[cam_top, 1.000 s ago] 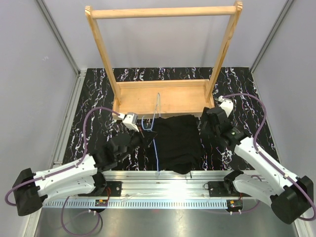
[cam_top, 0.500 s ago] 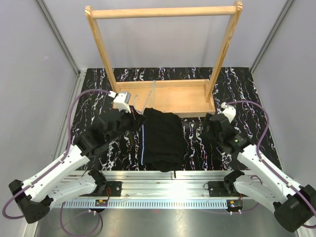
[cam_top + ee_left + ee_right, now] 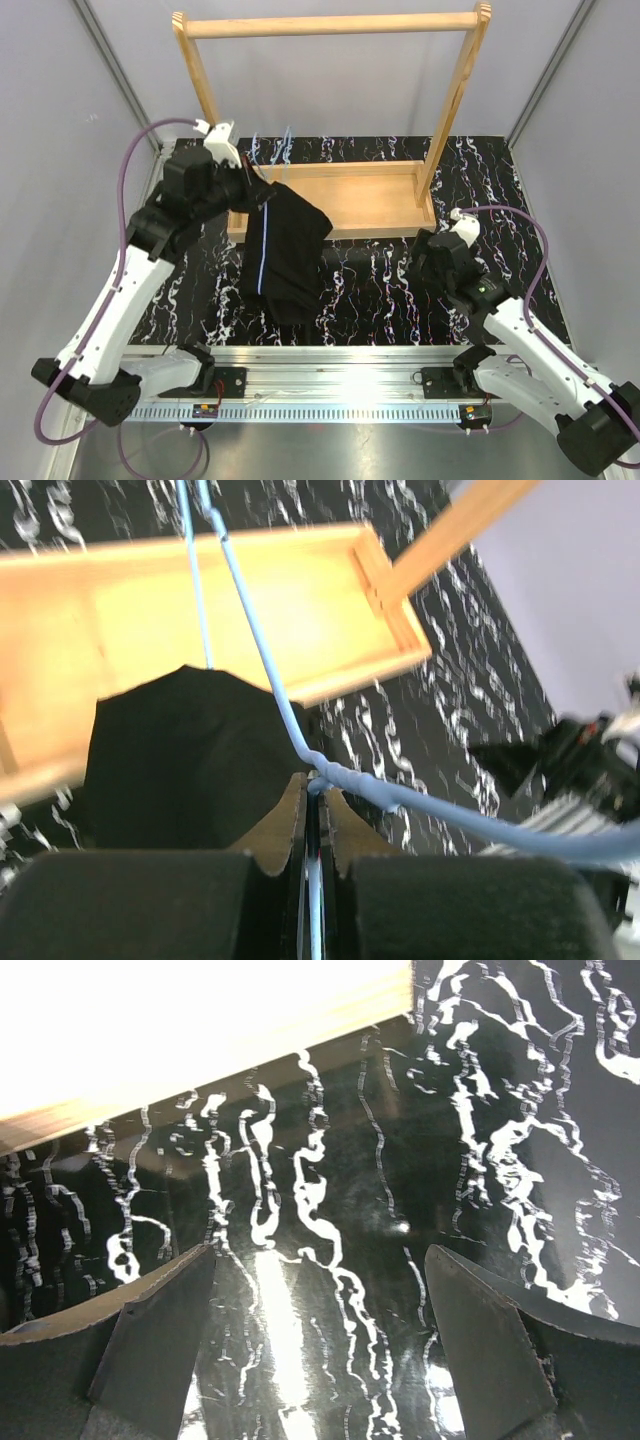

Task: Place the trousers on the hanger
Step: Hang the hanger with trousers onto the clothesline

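The black trousers (image 3: 290, 250) hang draped over the light-blue wire hanger (image 3: 262, 255), lifted off the table in front of the rack's left post. My left gripper (image 3: 252, 190) is shut on the hanger at its twisted neck. In the left wrist view the wire (image 3: 270, 680) runs out from between the shut left gripper (image 3: 318, 785), with the trousers (image 3: 190, 760) below it. My right gripper (image 3: 428, 255) stands open and low over the table, right of the trousers and apart from them. In its wrist view the right gripper (image 3: 318, 1255) holds nothing, only marbled tabletop.
The big wooden rack stands at the back, its top bar (image 3: 330, 22) high and its base tray (image 3: 370, 195) on the table. The tray (image 3: 250, 590) lies right behind the hanging trousers. The black marbled table (image 3: 390, 290) is walled in by grey panels.
My left arm has raised the hanger with the trousers off the table, up and to the left toward the rack's left post. The right gripper has barely moved, still open.
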### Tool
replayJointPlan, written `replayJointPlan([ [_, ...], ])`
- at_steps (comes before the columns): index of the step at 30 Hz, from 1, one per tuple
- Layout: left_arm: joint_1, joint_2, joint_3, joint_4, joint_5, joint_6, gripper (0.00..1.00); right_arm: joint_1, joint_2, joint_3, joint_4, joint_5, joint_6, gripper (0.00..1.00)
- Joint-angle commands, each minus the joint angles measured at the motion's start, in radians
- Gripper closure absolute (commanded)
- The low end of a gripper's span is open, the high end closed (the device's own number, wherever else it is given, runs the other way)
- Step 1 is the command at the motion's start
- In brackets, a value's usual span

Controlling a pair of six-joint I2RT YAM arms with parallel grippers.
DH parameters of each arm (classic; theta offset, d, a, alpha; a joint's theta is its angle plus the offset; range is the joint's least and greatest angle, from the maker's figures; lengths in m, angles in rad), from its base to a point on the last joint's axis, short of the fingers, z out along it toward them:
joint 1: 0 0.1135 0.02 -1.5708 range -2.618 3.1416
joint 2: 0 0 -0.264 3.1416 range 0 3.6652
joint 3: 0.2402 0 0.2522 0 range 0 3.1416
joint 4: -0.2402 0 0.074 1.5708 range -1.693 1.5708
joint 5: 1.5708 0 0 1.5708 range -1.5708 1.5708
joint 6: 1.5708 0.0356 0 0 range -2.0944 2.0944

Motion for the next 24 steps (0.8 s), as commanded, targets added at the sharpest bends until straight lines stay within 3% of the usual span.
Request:
replayJointPlan([
  [1, 0.054, 0.072, 0.185, 0.002, 0.121, 0.053, 1.0, -0.006, -0.009, -0.002, 0.065, -0.025, -0.013, 0.07],
  [11, 0.141, 0.264, 0.621, -0.049, 0.07, 0.085, 1.0, -0.008, 0.169, -0.007, 0.231, -0.138, -0.034, 0.08],
  [24, 0.324, 0.543, 0.988, 0.02, 0.236, -0.082, 1.0, -0.006, 0.27, 0.027, 0.326, -0.209, -0.086, 0.09],
])
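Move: The left hand holds the hanger; its goal, the left part of the clothesline bar, lies about 20 cm ahead, 6 cm left and 19 cm up. The trousers hang some 14 cm below the hand, 5 cm right and 3 cm back. The left post's middle is roughly 18 cm ahead, 12 cm left and 8 cm lower. From the right hand, that bar spot is about 23 cm ahead, 34 cm left and 40 cm up. The left hand, still pinching the hanger, lifts about 17 cm and forward 12 towards the bar, fingertips tilting up. ##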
